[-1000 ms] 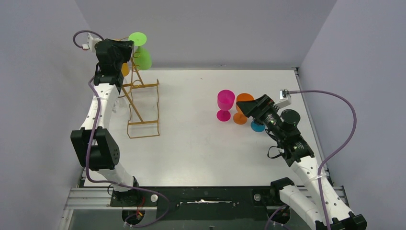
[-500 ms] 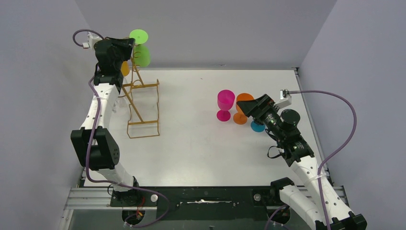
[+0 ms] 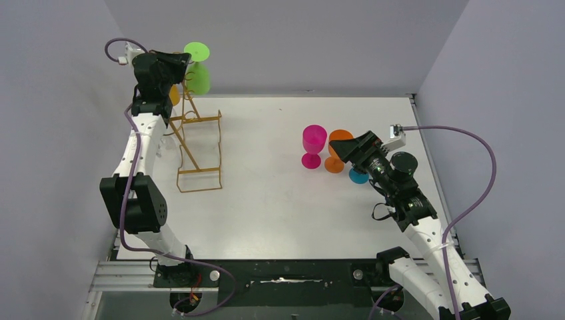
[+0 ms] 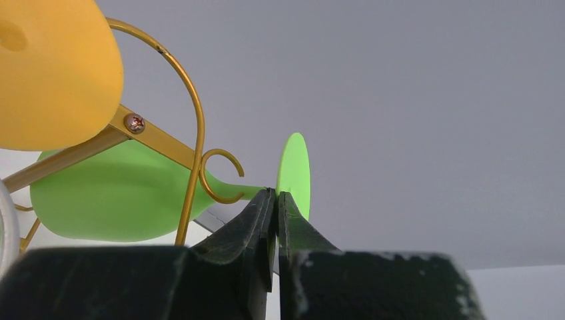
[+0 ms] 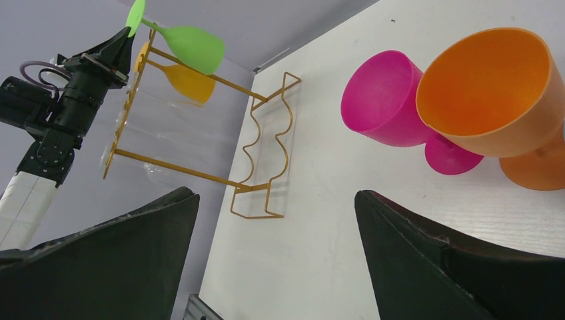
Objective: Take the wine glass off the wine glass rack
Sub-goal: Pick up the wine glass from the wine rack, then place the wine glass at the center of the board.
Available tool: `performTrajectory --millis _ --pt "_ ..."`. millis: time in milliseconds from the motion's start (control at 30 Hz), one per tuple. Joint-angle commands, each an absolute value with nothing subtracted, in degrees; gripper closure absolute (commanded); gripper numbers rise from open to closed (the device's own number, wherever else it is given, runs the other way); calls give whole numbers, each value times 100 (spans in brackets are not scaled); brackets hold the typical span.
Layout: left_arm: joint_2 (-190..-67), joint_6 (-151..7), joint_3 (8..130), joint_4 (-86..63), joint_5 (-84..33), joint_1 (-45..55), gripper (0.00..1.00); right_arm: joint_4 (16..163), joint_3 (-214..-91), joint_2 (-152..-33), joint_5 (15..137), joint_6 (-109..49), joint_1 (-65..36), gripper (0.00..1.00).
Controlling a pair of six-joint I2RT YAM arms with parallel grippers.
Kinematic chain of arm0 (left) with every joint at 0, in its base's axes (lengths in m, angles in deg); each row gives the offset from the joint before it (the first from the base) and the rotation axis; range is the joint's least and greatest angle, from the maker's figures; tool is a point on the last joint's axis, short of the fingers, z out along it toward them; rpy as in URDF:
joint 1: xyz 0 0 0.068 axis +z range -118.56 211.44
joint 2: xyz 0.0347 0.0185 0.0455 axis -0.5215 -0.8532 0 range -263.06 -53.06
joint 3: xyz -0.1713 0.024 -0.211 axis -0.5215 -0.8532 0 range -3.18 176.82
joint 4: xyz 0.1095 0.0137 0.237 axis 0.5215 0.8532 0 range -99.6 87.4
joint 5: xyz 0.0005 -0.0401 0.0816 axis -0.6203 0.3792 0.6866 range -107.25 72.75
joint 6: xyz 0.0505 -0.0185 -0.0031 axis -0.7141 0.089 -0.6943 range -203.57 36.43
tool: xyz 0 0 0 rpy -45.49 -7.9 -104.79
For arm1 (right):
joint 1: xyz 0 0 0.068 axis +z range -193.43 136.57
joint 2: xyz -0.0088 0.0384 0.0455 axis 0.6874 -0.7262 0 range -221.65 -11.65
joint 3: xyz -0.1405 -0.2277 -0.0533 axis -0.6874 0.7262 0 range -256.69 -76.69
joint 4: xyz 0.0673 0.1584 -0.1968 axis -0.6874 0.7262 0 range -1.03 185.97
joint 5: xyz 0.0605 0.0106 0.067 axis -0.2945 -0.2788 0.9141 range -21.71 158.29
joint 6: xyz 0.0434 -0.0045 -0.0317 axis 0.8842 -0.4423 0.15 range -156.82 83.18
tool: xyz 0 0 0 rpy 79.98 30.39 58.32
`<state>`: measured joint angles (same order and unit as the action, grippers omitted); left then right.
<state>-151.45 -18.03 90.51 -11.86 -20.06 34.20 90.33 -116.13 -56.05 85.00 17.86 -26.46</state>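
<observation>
A green wine glass (image 3: 198,79) hangs upside down from the top of the gold wire wine glass rack (image 4: 156,137), its stem in a curled hook and its round foot toward the back wall. My left gripper (image 4: 275,195) is shut on the thin stem right beside the foot, high at the back left (image 3: 184,62). A yellow-orange wine glass (image 4: 53,73) hangs on the rack just beside it. My right gripper (image 5: 276,193) stands wide open and holds nothing, high over the table at the right (image 3: 338,152).
A pink glass (image 3: 314,141) and an orange glass (image 3: 340,137) stand upright just ahead of the right gripper, with a blue glass (image 3: 358,176) partly hidden under that arm. The rack's base (image 3: 200,170) rests on the table's left side, close to the left wall.
The left jaws have stayed shut on the green stem. The green glass has shifted slightly up and toward the back wall. The right arm has not moved.
</observation>
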Motion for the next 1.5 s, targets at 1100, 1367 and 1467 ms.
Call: performTrajectory --millis 1100,1367,1467 --pt "-13266 -4324 7369 -1850 -3782 1731 100 8344 -11512 -5561 8511 1699 -2590 8" --pt "-12453 -5207 6245 -2270 -5118 1287 100 7597 -11378 -5616 8980 1601 -2538 9" --pt "-12261 -4951 5759 -2502 -5575 1150 100 7467 -11496 -5822 9373 1471 -2493 10"
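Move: The left fingers already pinch the green glass's stem by its upturned foot. The open right gripper lies about 43 cm to the left hand's right, 28 cm back and 10 cm lower. From the left hand, the rack's middle is level sideways, 14 cm back and 20 cm below; the yellow glass hangs 8 cm left, 3 cm back, 8 cm lower. From the right gripper, the green glass is some 25 cm ahead, 41 cm left, 2 cm higher. Keeping its pinch on the green glass's stem, the left hand carries the glass away from the rack towards the open right gripper, slowly rightward at first, then faster right and back together, roughly 30 cm altogether and nearly level. The wrist swings about 45 degrees clockwise, its left side rising and the fingertips tipping up somewhat. ##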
